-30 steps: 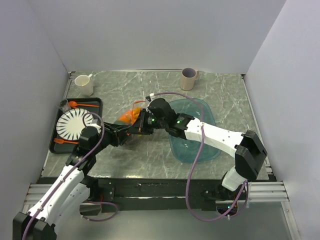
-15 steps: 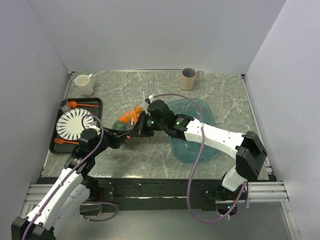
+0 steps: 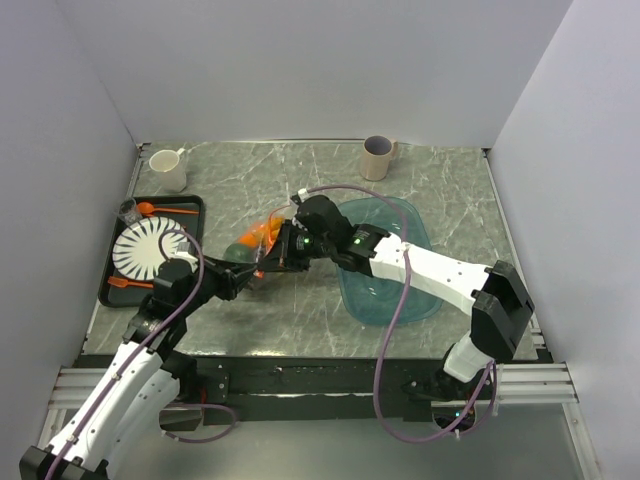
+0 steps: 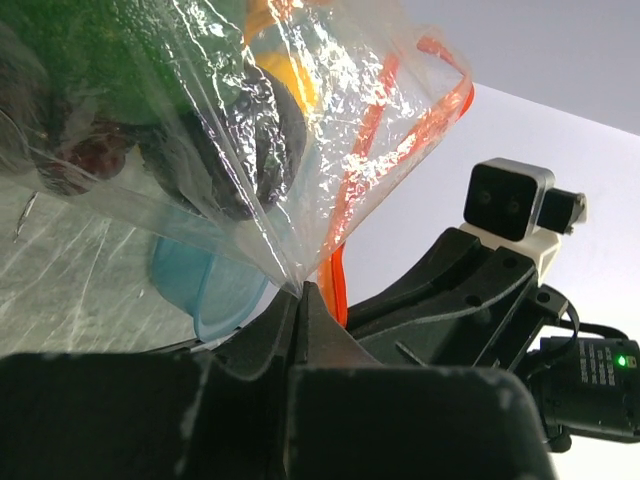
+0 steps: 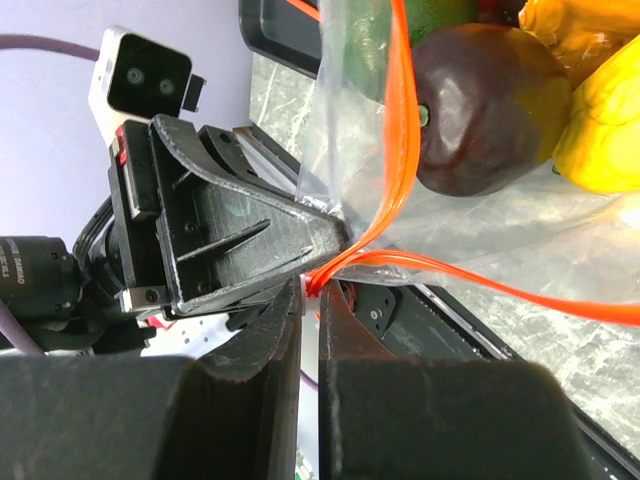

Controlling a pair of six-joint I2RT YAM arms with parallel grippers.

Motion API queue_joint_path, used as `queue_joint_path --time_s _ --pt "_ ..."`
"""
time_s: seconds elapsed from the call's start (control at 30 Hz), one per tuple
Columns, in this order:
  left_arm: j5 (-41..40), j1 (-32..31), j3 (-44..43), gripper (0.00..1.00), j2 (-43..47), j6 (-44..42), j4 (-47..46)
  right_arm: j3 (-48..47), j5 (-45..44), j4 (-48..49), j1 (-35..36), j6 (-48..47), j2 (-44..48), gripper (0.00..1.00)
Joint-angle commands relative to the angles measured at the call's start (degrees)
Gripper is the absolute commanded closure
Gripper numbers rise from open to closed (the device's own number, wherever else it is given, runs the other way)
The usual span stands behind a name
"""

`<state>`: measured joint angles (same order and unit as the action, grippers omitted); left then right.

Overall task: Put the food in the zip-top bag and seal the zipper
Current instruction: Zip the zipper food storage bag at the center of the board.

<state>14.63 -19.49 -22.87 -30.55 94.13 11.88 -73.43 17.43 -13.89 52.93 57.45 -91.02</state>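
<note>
The zip-top bag (image 3: pixel 250 238) hangs clear and crinkly between both grippers, just left of the table's middle. The food sits inside it: a dark purple fruit (image 5: pixel 490 105), yellow pieces (image 5: pixel 600 110) and a green one (image 5: pixel 380 40). My left gripper (image 4: pixel 303 288) is shut on the bag's upper edge. My right gripper (image 5: pixel 322 285) is shut on the end of the orange-red zipper (image 5: pixel 400 120). The zipper's two strips part beyond that pinch, so the mouth stands open. Seen from above, the left gripper (image 3: pixel 255 272) and right gripper (image 3: pixel 283 258) nearly touch.
A translucent teal tray (image 3: pixel 400 260) lies under the right arm. At the left, a black tray (image 3: pixel 195 205) holds a white plate (image 3: pixel 150 250) and an orange spoon (image 3: pixel 165 210). A white mug (image 3: pixel 168 170) and a beige cup (image 3: pixel 378 157) stand at the back.
My left gripper has shut on the bag's upper edge. The left arm has barely moved and the bag has stayed in about the same place. The right gripper keeps its pinch.
</note>
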Motion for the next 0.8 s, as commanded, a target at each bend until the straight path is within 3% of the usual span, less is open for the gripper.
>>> queue_joint_path --time_s 0.0,0.27,0.37,0.4,0.53,0.77 --pt "0.22 0.15 0.72 0.99 1.54 -3.25 5.43 -3.74 -5.48 1.23 -4.24 -0.23 0.67 1.00" --pt "1.19 0.15 0.81 0.99 0.93 -3.34 4.48 -3.38 -2.05 2.47 -4.68 0.12 -0.12 1.00" --pt "2.33 0.15 1.78 0.86 0.14 -2.20 -0.97 -1.47 -1.08 4.13 -3.28 1.86 0.58 1.00" --pt "2.24 0.15 1.26 0.72 -0.21 -2.19 -1.50 -0.58 -1.08 4.83 -2.92 2.48 1.28 1.00" --pt "1.28 0.15 -1.55 0.51 -1.71 -3.77 -1.95 3.54 -0.12 8.51 -1.42 5.47 2.43 1.00" --pt "-0.21 0.06 -2.27 0.49 0.65 -3.87 -1.24 2.42 0.94 8.88 -1.51 6.53 0.76 1.00"
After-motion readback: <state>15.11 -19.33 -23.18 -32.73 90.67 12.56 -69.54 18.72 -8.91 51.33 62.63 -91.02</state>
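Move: Both grippers already hold the bag's near corner: the zipper end, with both orange tracks, sits right in the right fingertips, some 2 cm right of the left hand point and 1 cm ahead and above. From the left hand, the green avocado inside the bag lies roughly 5 cm ahead, 3 cm left; the dark fruit lies about 7 cm straight ahead. Both are around 8 cm below. Keep the right gripper shut on the orange zipper tracks. Hold the left gripper still, then open it about halfway to let go of the film at the bag's corner while it sinks about 2 cm, and bring it up again by under 1 cm. Meanwhile ease the right hand about 1 cm forward and about as much down. ##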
